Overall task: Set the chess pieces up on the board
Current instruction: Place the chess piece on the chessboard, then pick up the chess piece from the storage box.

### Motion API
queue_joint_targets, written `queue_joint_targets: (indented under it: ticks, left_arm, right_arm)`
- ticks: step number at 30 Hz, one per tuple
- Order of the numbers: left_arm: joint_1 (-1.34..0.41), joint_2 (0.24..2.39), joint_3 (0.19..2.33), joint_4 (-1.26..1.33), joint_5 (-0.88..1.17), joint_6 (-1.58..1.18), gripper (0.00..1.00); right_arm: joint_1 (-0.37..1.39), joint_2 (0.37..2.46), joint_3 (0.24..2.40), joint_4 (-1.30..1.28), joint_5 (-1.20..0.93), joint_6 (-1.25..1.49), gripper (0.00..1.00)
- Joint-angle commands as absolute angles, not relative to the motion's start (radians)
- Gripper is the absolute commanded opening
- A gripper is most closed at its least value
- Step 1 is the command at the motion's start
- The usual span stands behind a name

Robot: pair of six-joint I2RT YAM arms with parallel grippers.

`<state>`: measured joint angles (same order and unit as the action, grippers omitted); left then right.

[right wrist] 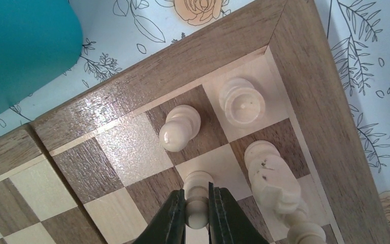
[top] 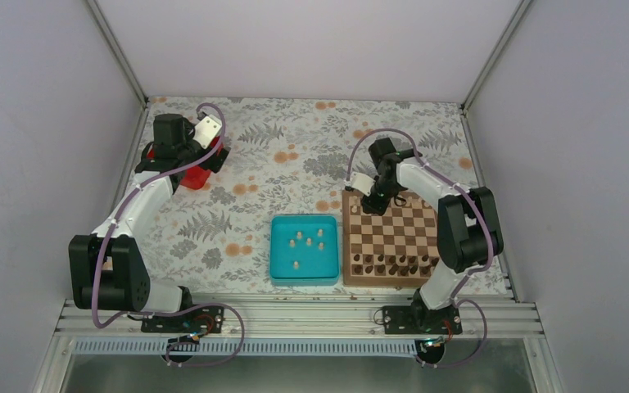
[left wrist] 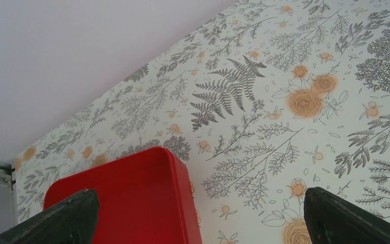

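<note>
My right gripper (right wrist: 197,202) is shut on a pale pawn (right wrist: 198,184), whose base rests on a light square of the board (right wrist: 132,147). Other pale chess pieces stand close by: a pawn (right wrist: 180,127), a rook (right wrist: 241,99) on the corner square and a knight (right wrist: 274,178). From above, the right gripper (top: 374,206) hangs over the far left corner of the board (top: 397,229). Several pale pieces (top: 309,240) lie in the teal tray (top: 275,246). My left gripper (left wrist: 200,195) is open and empty, far off over a red tray (left wrist: 132,203).
Dark chessmen (top: 393,264) fill the board's two near rows. The teal tray (right wrist: 20,46) sits just left of the board. The red tray (top: 196,176) lies at the far left under the left gripper (top: 213,155). Walls close in the floral table on three sides.
</note>
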<state>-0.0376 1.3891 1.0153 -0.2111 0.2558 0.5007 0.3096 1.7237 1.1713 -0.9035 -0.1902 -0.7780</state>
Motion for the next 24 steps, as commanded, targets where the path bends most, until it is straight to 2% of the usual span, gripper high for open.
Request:
queue_joint_targets:
  ticks: [1,5,17,24]
  left_arm:
    - [-0.041,1.391,1.027,-0.201,0.267,0.491,1.0]
    - [-0.041,1.391,1.028,-0.202,0.266,0.491,1.0]
    - [-0.041,1.378,1.026,-0.202,0.267,0.489,1.0]
    - [-0.041,1.375,1.028,-0.204,0.268,0.491,1.0]
  right_arm:
    - [0.298,1.732,1.154,-0.887,-0.2,-0.792,0.12]
    - [0.298,1.718,1.149,-0.875,-0.189,-0.79,0.24]
    - [0.311,1.634,1.249,-0.965,-0.201,-0.781,0.3]
    - [0.434,1.606,1.39,-1.099,-0.224,-0.76,0.32]
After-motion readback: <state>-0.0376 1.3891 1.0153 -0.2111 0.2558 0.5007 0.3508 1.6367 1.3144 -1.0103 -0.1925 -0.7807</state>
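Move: Right at the fingertips of the right hand is the held white pawn, its middle about 1 cm below the hand point, over the light square in the second row. At about its height, one white pawn stands 3 cm to its left and level with it; the knight is 3 cm farther out, straight ahead; the corner rook is 3 cm ahead and 3 cm left. From the left hand, the held pawn lies some 42 cm right, 12 cm back and 16 cm below. Holding nearly still over the second-row square, the right hand settles barely lower and opens its fingers partway, letting go of the pawn's head. It then rises quickly, about 6.5 cm straight off the pawn at first, then also drifting some 2 cm left towards the tray side, the wrist tilting slightly. ##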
